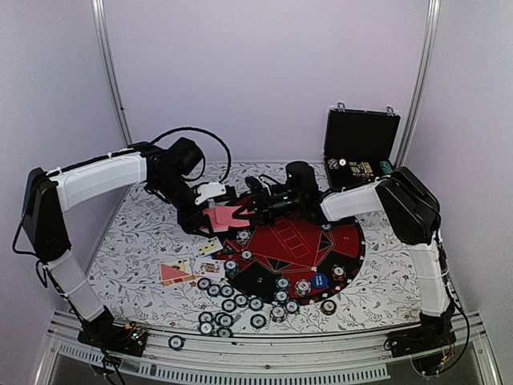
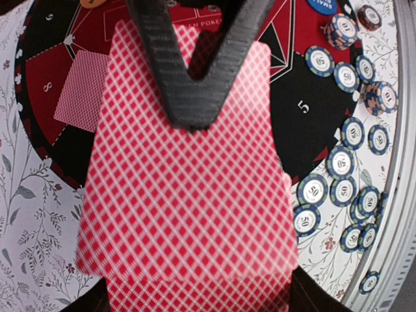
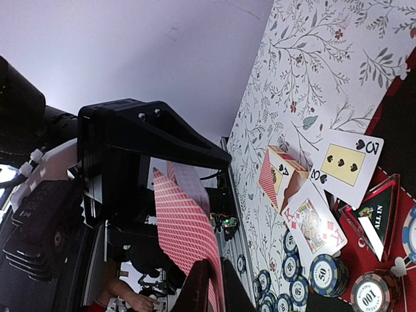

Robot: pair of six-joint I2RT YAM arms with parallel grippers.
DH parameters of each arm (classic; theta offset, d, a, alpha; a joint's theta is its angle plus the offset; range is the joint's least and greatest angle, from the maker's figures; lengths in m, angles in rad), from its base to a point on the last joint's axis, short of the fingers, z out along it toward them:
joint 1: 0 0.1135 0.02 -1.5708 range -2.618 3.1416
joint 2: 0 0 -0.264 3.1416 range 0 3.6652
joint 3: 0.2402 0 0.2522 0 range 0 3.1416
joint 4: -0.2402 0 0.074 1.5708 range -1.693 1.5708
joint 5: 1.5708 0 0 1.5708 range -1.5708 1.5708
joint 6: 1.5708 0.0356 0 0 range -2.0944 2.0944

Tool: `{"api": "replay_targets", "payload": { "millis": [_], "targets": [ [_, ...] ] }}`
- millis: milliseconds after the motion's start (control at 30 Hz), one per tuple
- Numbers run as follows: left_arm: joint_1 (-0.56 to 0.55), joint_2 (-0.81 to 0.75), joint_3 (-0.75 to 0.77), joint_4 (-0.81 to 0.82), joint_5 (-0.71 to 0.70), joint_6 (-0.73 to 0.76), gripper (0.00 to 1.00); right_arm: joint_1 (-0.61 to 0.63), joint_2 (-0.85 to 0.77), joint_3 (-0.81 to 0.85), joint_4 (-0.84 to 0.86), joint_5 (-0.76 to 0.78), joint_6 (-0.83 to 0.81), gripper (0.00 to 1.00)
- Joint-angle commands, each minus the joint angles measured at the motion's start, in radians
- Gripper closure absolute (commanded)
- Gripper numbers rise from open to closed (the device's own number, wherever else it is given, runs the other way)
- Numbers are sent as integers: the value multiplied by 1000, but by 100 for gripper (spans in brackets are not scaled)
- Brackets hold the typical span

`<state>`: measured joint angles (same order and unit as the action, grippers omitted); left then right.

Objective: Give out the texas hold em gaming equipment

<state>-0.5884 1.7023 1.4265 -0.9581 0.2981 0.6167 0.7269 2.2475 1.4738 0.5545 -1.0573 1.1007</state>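
Observation:
A stack of red-backed playing cards (image 2: 188,214) fills the left wrist view, and my left gripper (image 2: 198,296) holds its near end, with the fingers mostly hidden. My right gripper (image 3: 209,286) pinches the far edge of the top card (image 3: 185,227); its black fingers (image 2: 195,71) form a V over the stack. From above, both grippers meet over the mat's back left edge, left gripper (image 1: 207,210) and right gripper (image 1: 245,210) either side of the pink cards (image 1: 224,216). One card (image 2: 81,91) lies face down on the mat. Blue-white chips (image 1: 228,305) lie in front.
The round red-and-black mat (image 1: 296,241) holds several chips and a blue button disc (image 1: 319,281). Left of it lie a three of spades (image 3: 348,166), a king of diamonds (image 3: 312,224) and a red card box (image 1: 175,273). The open black case (image 1: 361,148) stands at the back right.

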Motion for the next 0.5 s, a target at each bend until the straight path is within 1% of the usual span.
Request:
{"api": "replay_targets", "payload": {
  "millis": [0,133,267,367,467],
  "targets": [
    [-7,-25,-5,31,22,12,82,-17,-52,-40,-29,4,-16,93],
    [-7,-24,-3,30,23,13,82,-45,-93,-101,-36,-1,-26,93],
    [-7,-26,-4,20,20,17,82,-117,-165,-218,-61,-13,-57,93],
    [-5,-27,-3,18,23,18,82,-175,-236,-319,-138,-10,-133,93],
    [-6,-27,0,16,31,17,82,-221,-302,-409,-249,7,-220,92]
  ]
}}
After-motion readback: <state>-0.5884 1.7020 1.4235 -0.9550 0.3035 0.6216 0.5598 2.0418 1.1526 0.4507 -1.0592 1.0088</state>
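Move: The middle of the poker mat lies about 11 cm to the right of the right hand, 4 cm back and 14 cm below; the hand already pinches a card. The deck in the left hand is some 7 cm to its left and 1 cm back. On the mat, a face-down card lies 4 cm ahead and 1 cm left, 15 cm down. The mat's middle is about 21 cm right of the left hand, 4 cm back, 13 cm below. Right hand keeps its pinch, drawing the card rightward about 10 cm off the left hand's steady deck, sinking slightly. ##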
